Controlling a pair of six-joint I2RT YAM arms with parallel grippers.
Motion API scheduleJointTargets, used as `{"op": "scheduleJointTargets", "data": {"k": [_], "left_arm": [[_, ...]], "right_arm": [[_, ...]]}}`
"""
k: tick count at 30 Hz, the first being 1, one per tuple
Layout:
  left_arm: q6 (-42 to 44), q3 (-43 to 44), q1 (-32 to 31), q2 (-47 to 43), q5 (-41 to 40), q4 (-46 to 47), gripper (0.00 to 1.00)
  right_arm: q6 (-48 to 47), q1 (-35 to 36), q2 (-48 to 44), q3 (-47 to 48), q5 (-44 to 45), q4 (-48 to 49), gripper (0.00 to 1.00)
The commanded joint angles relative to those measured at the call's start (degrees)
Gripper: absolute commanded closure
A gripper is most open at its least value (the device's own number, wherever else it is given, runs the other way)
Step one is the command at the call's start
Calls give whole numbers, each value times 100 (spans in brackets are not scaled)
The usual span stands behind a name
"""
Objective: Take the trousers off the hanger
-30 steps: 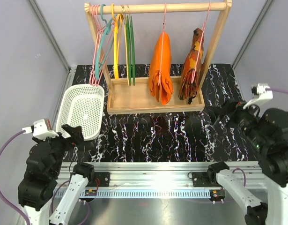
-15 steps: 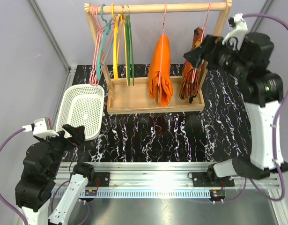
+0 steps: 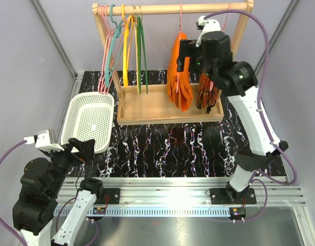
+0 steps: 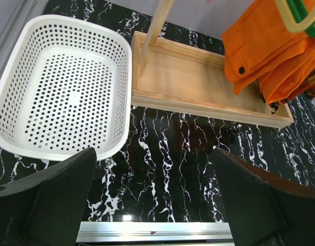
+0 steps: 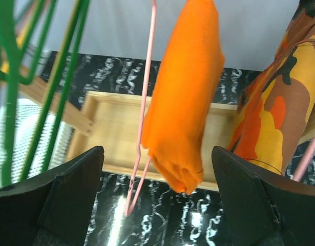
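The bright orange trousers [image 3: 177, 77] hang folded over the pink wire hanger [image 3: 180, 20] on the wooden rail. In the right wrist view the trousers [image 5: 185, 102] and the hanger's wire [image 5: 146, 102] hang straight ahead, between my two dark fingers and apart from both. My right gripper [image 3: 184, 60] is raised to the trousers' upper half and is open [image 5: 157, 154]. My left gripper [image 3: 81, 147] hovers high at the near left by the basket, open and empty [image 4: 153, 154]. Its view catches the trousers' lower end [image 4: 259, 56].
A camouflage garment [image 3: 208, 84] hangs on another pink hanger right of the trousers, behind my right wrist. Green, yellow, teal and pink empty hangers [image 3: 127, 46] crowd the rail's left end. The wooden rack base [image 3: 147, 110] lies below. A white perforated basket [image 3: 90, 120] sits left.
My right arm swung up from the right side of the table to the rack and now faces the trousers. The trousers have shifted slightly. The left arm has barely moved.
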Motion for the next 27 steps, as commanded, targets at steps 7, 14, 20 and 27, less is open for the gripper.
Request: {"op": "scheduleJointTargets", "data": {"k": [7, 14, 20, 27], "left_arm": [[2, 207, -21, 177, 410, 11, 1], [37, 190, -21, 230, 595, 10, 1], [81, 155, -21, 239, 683, 10, 1], [151, 155, -21, 265, 893, 2, 1]], "right_arm": [[-722, 479, 686, 268, 1792, 210, 26], [-792, 461, 625, -74, 1643, 412, 58], [-678, 206, 537, -478, 1045, 666, 69], [-643, 162, 2, -1515, 746, 1440, 87]]}}
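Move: The right gripper hangs wide open just short of the orange trousers' pink hanger: its near side is about 5 cm ahead, 1 cm left and some 8 cm below. The orange trousers' body lies roughly 9 cm ahead, level sideways and 11 cm below. The camouflage trousers hang about 9 cm ahead and 9 cm right, the green hanger some 6 cm ahead and 12 cm left. From the left hand, the pink hanger is about 28 cm ahead, 28 cm right, slightly higher. Lower the right gripper about 9 cm while reaching some 5 cm forward, down onto the near side of the pink hanger in front of the orange trousers. Roll the wrist about 15 degrees, left side down, in the first half of the reach. Close the wide-open fingers from both sides to pinch the pink rod, still sinking as they shut. ##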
